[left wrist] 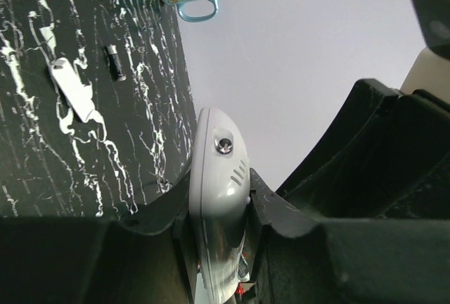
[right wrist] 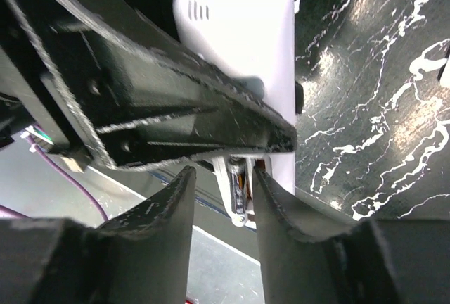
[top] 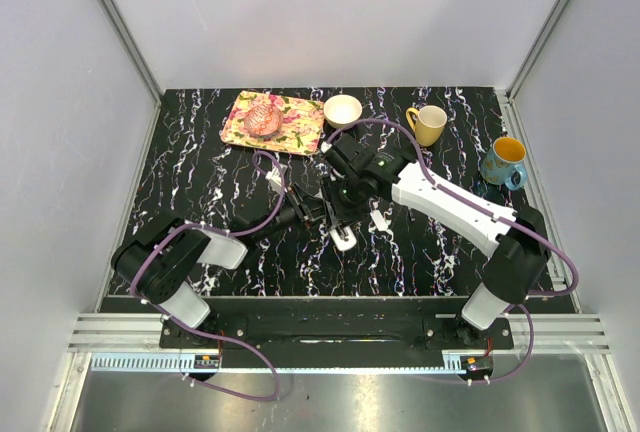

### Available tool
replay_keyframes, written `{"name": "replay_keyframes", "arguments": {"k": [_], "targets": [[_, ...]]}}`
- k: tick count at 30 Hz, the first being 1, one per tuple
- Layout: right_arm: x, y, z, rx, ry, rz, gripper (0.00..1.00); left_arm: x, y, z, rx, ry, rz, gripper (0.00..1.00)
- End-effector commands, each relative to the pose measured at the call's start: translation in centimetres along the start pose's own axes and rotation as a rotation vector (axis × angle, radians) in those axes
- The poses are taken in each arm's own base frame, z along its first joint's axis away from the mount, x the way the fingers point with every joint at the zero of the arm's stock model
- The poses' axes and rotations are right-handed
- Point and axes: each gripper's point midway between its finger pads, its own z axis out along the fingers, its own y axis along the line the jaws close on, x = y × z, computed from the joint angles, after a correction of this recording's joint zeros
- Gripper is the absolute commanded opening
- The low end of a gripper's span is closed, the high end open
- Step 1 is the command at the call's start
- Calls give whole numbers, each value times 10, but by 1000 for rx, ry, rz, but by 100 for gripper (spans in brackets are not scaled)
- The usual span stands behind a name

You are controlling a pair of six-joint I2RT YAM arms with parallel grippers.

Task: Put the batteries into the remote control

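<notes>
My left gripper (left wrist: 219,209) is shut on the white remote control (left wrist: 219,177), holding it off the table at the centre (top: 318,214). In the right wrist view the remote (right wrist: 242,29) fills the top, with the left finger crossing in front of it. My right gripper (right wrist: 221,188) is open around the remote's lower end, where a dark battery (right wrist: 239,184) lies in the slot beside an orange one. Its right finger touches the remote's edge; its left finger stands clear. Another dark battery (left wrist: 116,62) lies loose on the table.
A small flat white cover piece (left wrist: 74,89) lies near the loose battery; it also shows in the top view (top: 380,220). A blue butterfly mug (top: 503,162), a yellow mug (top: 428,124), a white bowl (top: 343,109) and a floral tray (top: 275,122) stand at the back.
</notes>
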Motion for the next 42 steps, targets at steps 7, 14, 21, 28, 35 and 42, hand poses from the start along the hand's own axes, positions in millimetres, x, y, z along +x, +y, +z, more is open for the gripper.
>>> {"name": "replay_keyframes", "arguments": {"k": [7, 14, 21, 28, 35, 42], "targets": [[-39, 19, -50, -26, -184, -25, 54, -1, -121, -22, 484, -46, 192, 0], [-41, 5, -98, 10, -331, -66, 56, -1, -118, -23, 474, -43, 178, 0], [-25, -1, -101, -192, -629, -113, 64, 0, -125, -26, 490, -6, 130, 0], [3, 11, -97, -367, -665, -201, 79, 7, -136, -31, 515, 49, 97, 0], [13, 16, -79, -433, -650, -228, 78, 6, -141, -27, 524, 74, 71, 0], [10, 15, -81, -431, -675, -236, 74, 7, -141, -26, 525, 81, 66, 0]]}}
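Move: Between the right hand's slightly parted fingers, about 1 cm below and 1 cm back, is the battery in the open compartment of the remote control. The white battery cover lies on the table some 10 cm to this hand's right, about level fore and aft, and a loose black battery about 17 cm right and 2 cm ahead; both are roughly 14 cm lower. For the left hand, already gripping the remote control, the compartment battery is about 5 cm back, 3 cm right and 1 cm below. Coming up off the battery, the right hand spreads its fingers wide, climbs some 9 cm and swings to its right, clear of the remote control, then draws back while dropping about 4 cm and easing left towards the remote's near end. Its wrist tilts about 40 degrees, so the fingers end pointing more left and forward, less down. The left hand keeps its pinch and raises the remote about 4 cm, turning slightly clockwise. ##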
